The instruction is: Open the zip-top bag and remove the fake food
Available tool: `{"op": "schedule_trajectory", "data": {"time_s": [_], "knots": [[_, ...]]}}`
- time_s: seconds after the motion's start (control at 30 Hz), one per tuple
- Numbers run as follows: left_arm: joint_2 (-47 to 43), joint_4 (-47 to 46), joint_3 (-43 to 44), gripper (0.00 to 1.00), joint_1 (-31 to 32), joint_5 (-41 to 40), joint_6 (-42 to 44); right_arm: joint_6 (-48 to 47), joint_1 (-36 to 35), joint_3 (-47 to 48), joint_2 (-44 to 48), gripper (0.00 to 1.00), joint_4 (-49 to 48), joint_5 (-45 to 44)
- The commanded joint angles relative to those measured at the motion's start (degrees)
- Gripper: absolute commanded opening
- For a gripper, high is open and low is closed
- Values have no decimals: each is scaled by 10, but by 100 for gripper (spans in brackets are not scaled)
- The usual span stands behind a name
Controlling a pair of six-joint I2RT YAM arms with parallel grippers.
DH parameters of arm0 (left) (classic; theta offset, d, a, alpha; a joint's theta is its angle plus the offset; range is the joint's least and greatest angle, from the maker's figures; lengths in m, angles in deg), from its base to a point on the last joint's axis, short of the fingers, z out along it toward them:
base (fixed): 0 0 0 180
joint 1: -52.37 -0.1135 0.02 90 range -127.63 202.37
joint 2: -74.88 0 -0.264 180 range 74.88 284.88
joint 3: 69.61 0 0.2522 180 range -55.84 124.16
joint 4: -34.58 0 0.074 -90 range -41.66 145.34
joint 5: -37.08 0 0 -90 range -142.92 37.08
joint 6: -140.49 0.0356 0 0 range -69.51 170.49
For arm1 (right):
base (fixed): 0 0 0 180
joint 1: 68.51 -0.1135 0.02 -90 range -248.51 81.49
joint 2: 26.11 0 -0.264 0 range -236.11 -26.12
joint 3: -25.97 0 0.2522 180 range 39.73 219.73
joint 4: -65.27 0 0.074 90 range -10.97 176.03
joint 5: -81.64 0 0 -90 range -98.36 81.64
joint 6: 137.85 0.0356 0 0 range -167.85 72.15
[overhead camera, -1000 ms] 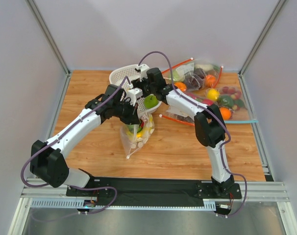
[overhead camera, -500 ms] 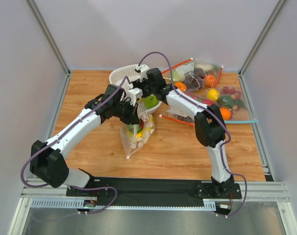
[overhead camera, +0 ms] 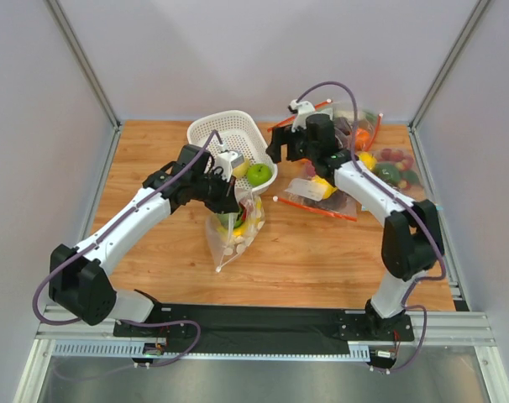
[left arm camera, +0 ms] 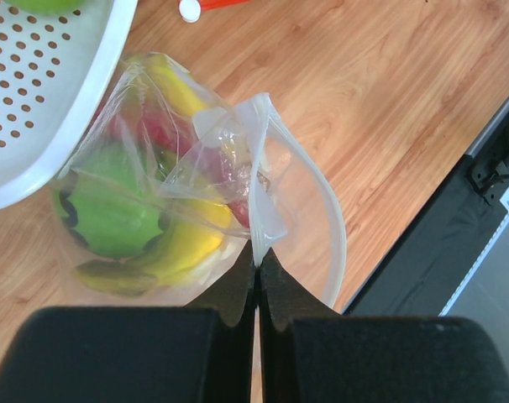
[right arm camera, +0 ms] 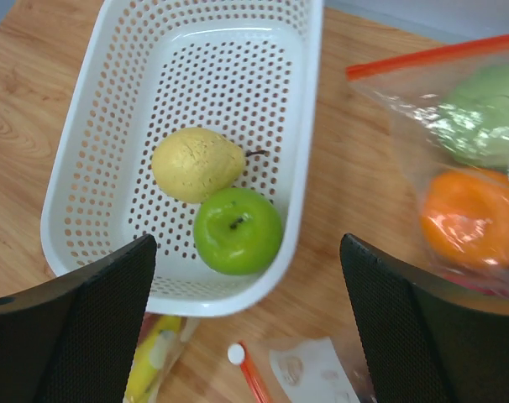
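Note:
The zip-top bag (overhead camera: 234, 225) hangs upright over the table, and my left gripper (overhead camera: 231, 191) is shut on its top rim (left arm camera: 259, 220). Inside it I see a green thing with dark patches, a yellow banana (left arm camera: 186, 243) and something red. A green apple (right arm camera: 238, 229) and a yellowish round fruit (right arm camera: 196, 164) lie in the white basket (right arm camera: 309, 143). My right gripper (overhead camera: 275, 151) is open and holds nothing. It hovers above the basket's right end, in the gap between basket and undotted bags.
Undotted bags (overhead camera: 364, 159) of oranges, grapes and other fruit lie at the back right. One with an orange zip strip (right arm camera: 431, 54) is just right of the basket. The black base rail (left arm camera: 490, 159) runs along the near table edge.
My right gripper has opened wider, left the green apple in the basket and drawn back to the right. The left gripper and the bag have stayed put.

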Motion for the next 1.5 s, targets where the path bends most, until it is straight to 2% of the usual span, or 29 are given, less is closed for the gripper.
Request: {"op": "schedule_trajectory", "data": {"time_s": [0.0,0.17,0.33,0.43,0.47,0.53,0.57,0.6,0.77,0.97,1.17,1.37,1.47], "knots": [[-21,-1,21,0,1,5,12,10,9,-61,97,91,-42,-27],[-21,-1,21,0,1,3,13,20,-2,-156,225,90,-27,-10],[-21,-3,20,0,1,4,13,18,-62,-205,311,86,21,5],[-22,-3,20,0,1,6,12,14,-125,-223,345,78,47,5],[-22,-3,20,0,1,6,12,16,-141,-229,356,71,49,7],[-21,-3,20,0,1,7,12,40,-178,-249,362,62,40,21],[-22,-3,20,0,1,7,11,49,-186,-254,363,54,35,25],[-21,-3,21,0,1,7,11,68,-202,-268,363,51,18,32],[-21,-4,20,0,1,9,10,98,-234,-294,339,40,-20,47],[-23,-5,19,0,1,10,10,102,-258,-299,295,35,-51,69],[-26,-5,19,0,1,10,10,102,-266,-297,256,34,-57,53],[-27,-5,19,0,2,11,10,75,-288,-273,209,34,-32,2],[-28,-6,19,0,1,11,9,54,-303,-250,179,35,-9,-56]]}}
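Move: The food in the open bag lies about 20 cm back from the right hand, some 11 cm to its left and 10 cm lower. The white basket is centred roughly 13 cm to this hand's left, about level with it, and the green apple about 5 cm back and 5 cm left; both are some 10 cm down. From the left hand, which holds the bag's lip, the food lies about 3 cm ahead, 3 cm right and 8 cm below. The left fingers keep the bag's lip pinched while the empty right hand heads back some 26 cm from beside the basket to the bag's mouth. It first rises about 8 cm and drifts right, then swings left, turning about 25 degrees counter-clockwise, and sinks about 13 cm; the wide-open fingers narrow to about a third. Right-hand contact with the film can't be made out. ##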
